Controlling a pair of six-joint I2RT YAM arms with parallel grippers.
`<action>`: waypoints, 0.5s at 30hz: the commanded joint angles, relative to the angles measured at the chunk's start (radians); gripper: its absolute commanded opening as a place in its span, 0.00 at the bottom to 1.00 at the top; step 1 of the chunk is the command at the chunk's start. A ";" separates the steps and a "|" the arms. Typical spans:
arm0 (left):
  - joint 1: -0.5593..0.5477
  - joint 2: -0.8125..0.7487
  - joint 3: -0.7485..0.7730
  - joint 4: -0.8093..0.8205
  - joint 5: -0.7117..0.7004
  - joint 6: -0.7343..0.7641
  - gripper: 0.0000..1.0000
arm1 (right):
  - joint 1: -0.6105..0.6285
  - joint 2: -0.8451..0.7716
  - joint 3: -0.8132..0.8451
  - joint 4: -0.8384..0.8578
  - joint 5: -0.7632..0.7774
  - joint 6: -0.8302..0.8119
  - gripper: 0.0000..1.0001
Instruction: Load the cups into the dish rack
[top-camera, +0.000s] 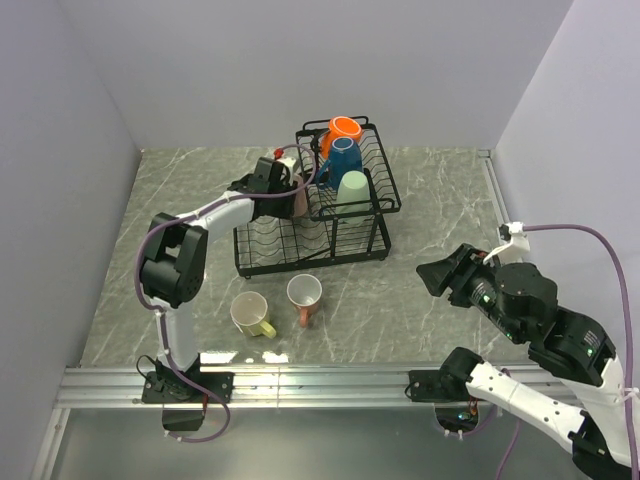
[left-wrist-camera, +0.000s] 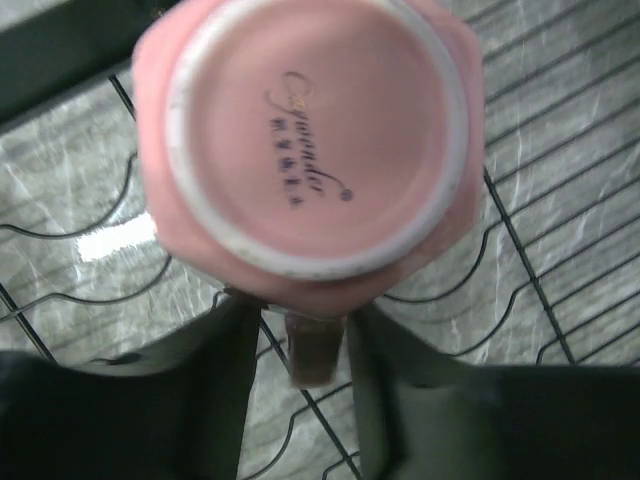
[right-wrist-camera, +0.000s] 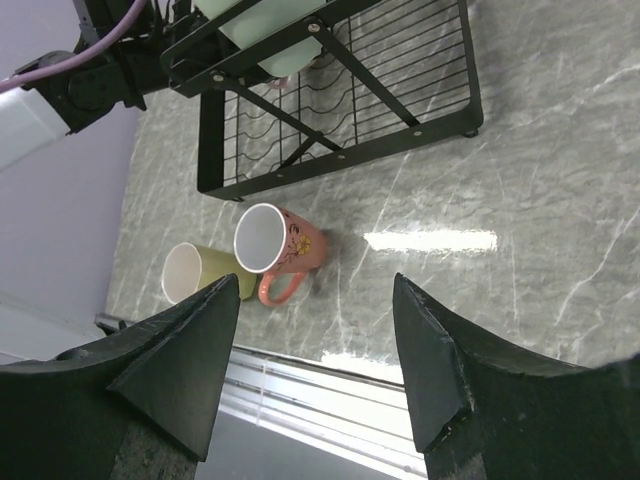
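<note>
My left gripper has opened around the handle of a pink cup and lets it go bottom-up over the lower tray of the black wire dish rack. In the left wrist view the cup's base fills the frame, with its handle between my fingers. Orange, blue and pale green cups sit in the upper basket. A yellow cup and a salmon cup lie on the table in front of the rack. My right gripper is open and empty, right of them.
The right wrist view shows the salmon cup and yellow cup side by side below the rack's front bar. A metal rail runs along the table's near edge. Walls close in the left, back and right.
</note>
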 joint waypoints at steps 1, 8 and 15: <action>0.000 -0.025 0.035 0.074 -0.022 0.013 0.46 | 0.004 0.021 -0.013 0.029 0.022 0.043 0.70; 0.000 -0.073 0.027 0.082 0.000 0.013 0.66 | 0.002 0.041 -0.027 0.050 0.020 0.060 0.68; 0.008 -0.177 0.013 0.053 -0.008 0.007 0.68 | 0.004 0.084 -0.036 0.090 -0.009 0.037 0.67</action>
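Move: The upturned pink cup is on the rack's lower tier, its handle between the left fingertips, its body about 4 cm ahead and 2 cm to the right of that hand, roughly level. On the upper tier, some 9 cm higher, the green cup is about 4 cm back and 11 cm right, the blue cup 3 cm ahead and 10 cm right. The pink cup lies roughly 30 cm ahead, 22 cm left and 24 cm below the right hand. Nearly in place at first, creeping a bit under 1 cm forward, the left hand spreads its fingers wide on either side of the pink cup's handle. It then lifts straight up, faster towards the end, about 3.5 cm in all, tipping up some 5 degrees and clearing the handle. The empty right hand drifts about 2 cm down, left and forward. ##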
